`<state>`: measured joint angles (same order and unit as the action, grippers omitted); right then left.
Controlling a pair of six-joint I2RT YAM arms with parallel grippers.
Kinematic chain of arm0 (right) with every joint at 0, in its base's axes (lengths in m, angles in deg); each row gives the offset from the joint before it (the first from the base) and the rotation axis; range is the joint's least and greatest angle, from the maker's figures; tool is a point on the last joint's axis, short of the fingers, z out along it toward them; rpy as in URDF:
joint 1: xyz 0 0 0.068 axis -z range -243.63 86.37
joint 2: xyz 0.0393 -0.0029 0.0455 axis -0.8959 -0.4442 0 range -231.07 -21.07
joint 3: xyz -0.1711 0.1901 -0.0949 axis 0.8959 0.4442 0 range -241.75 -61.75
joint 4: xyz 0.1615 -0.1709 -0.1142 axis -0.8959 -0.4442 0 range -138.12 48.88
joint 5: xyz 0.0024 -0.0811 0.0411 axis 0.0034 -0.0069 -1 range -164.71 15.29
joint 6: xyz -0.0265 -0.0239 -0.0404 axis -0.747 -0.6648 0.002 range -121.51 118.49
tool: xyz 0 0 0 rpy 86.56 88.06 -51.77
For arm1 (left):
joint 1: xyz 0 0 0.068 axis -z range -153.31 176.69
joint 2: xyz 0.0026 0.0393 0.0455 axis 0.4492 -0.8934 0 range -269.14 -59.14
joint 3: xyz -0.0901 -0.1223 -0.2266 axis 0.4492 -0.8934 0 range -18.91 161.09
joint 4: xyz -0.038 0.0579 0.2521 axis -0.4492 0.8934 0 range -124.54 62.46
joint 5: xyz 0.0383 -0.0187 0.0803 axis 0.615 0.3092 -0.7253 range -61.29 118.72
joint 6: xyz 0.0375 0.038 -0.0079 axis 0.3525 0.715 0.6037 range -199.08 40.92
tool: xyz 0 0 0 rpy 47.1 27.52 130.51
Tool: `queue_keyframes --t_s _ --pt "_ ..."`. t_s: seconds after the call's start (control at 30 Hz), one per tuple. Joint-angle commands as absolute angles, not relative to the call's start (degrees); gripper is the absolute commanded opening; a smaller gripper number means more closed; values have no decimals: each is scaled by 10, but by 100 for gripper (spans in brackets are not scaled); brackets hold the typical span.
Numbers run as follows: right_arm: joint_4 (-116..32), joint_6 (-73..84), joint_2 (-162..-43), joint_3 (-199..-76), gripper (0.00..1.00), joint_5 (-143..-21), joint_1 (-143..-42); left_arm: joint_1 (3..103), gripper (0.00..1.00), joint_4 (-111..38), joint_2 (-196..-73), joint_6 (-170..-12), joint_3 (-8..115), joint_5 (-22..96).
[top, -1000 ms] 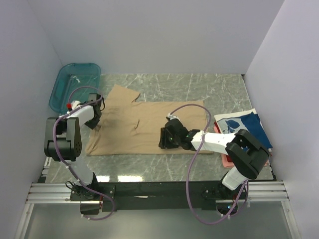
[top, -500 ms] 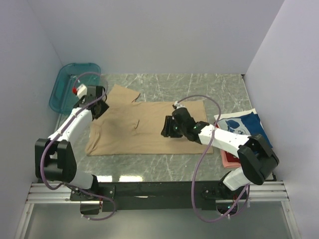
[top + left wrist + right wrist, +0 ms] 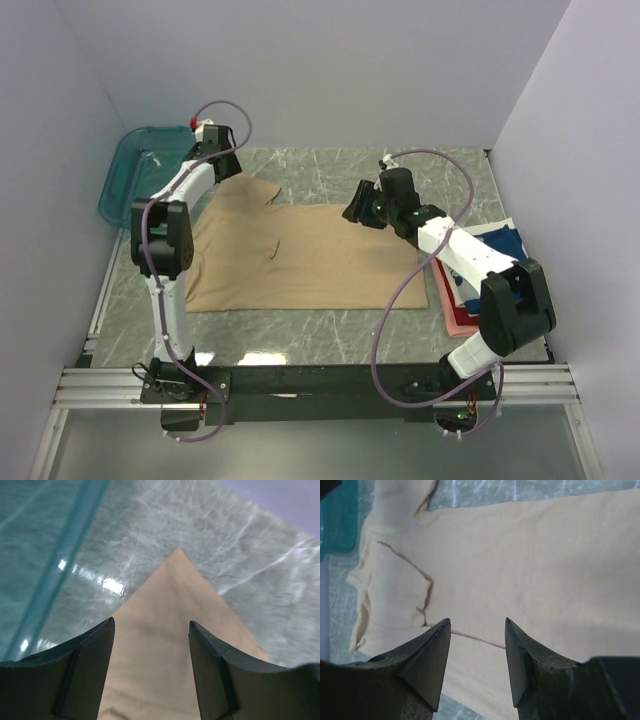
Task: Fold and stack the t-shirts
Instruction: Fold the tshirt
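Note:
A plain tan t-shirt [image 3: 300, 255] lies spread flat on the marble table, with one sleeve pointing to the far left. My left gripper [image 3: 226, 167] hovers open and empty over that sleeve's pointed corner [image 3: 165, 625], the cloth showing between its fingers [image 3: 90, 665]. My right gripper [image 3: 354, 212] hovers open and empty over the shirt's far right part, looking along the tan cloth [image 3: 530, 555]. A navy t-shirt with white print [image 3: 490, 248] lies on red and pink shirts [image 3: 456, 320] at the right edge.
A teal plastic basket [image 3: 135, 170] stands at the far left corner, just beside the left gripper; it also shows in the left wrist view [image 3: 35, 545] and the right wrist view [image 3: 337, 515]. White walls close in the table on three sides.
Both arms have swung away from me. The left gripper went from the shirt's left side to the far-left sleeve corner. The right gripper moved from mid-shirt to its far right edge.

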<state>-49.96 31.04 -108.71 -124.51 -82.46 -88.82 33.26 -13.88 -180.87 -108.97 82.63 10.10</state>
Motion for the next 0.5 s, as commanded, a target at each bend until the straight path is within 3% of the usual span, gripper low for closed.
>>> queue_keyframes --t_s 0.0,0.17,0.47 --pt "-513 289 -1103 -1269 55 -850 -875 330 68 -168 -1855 -1008 886 114" --pt "-506 275 -1109 -1250 55 -848 -860 328 71 -209 -1911 -968 923 146" --pt "-485 278 -1114 -1221 55 -856 -843 328 67 -150 -2014 -953 1054 117"
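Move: From the left gripper, the t-shirt's far left sleeve corner lies about 9 cm ahead, 2 cm to the left and some 11 cm below. The sleeve's other corner is about 5 cm ahead and 9 cm to the right, equally low. The blue bin's middle stands roughly 6 cm ahead and 21 cm left. From the right gripper, the far left sleeve corner is about 22 cm ahead, 26 cm left and 15 cm down. Bring the left gripper down first, then forward as the sinking slows, about 6 cm each way, towards the t-shirt's far left sleeve corner; turn it some 10 degrees clockwise on the way and keep the fingers open. Let the empty right gripper sink about 3 cm over the shirt while it eases 2 to 3 cm to the right. ##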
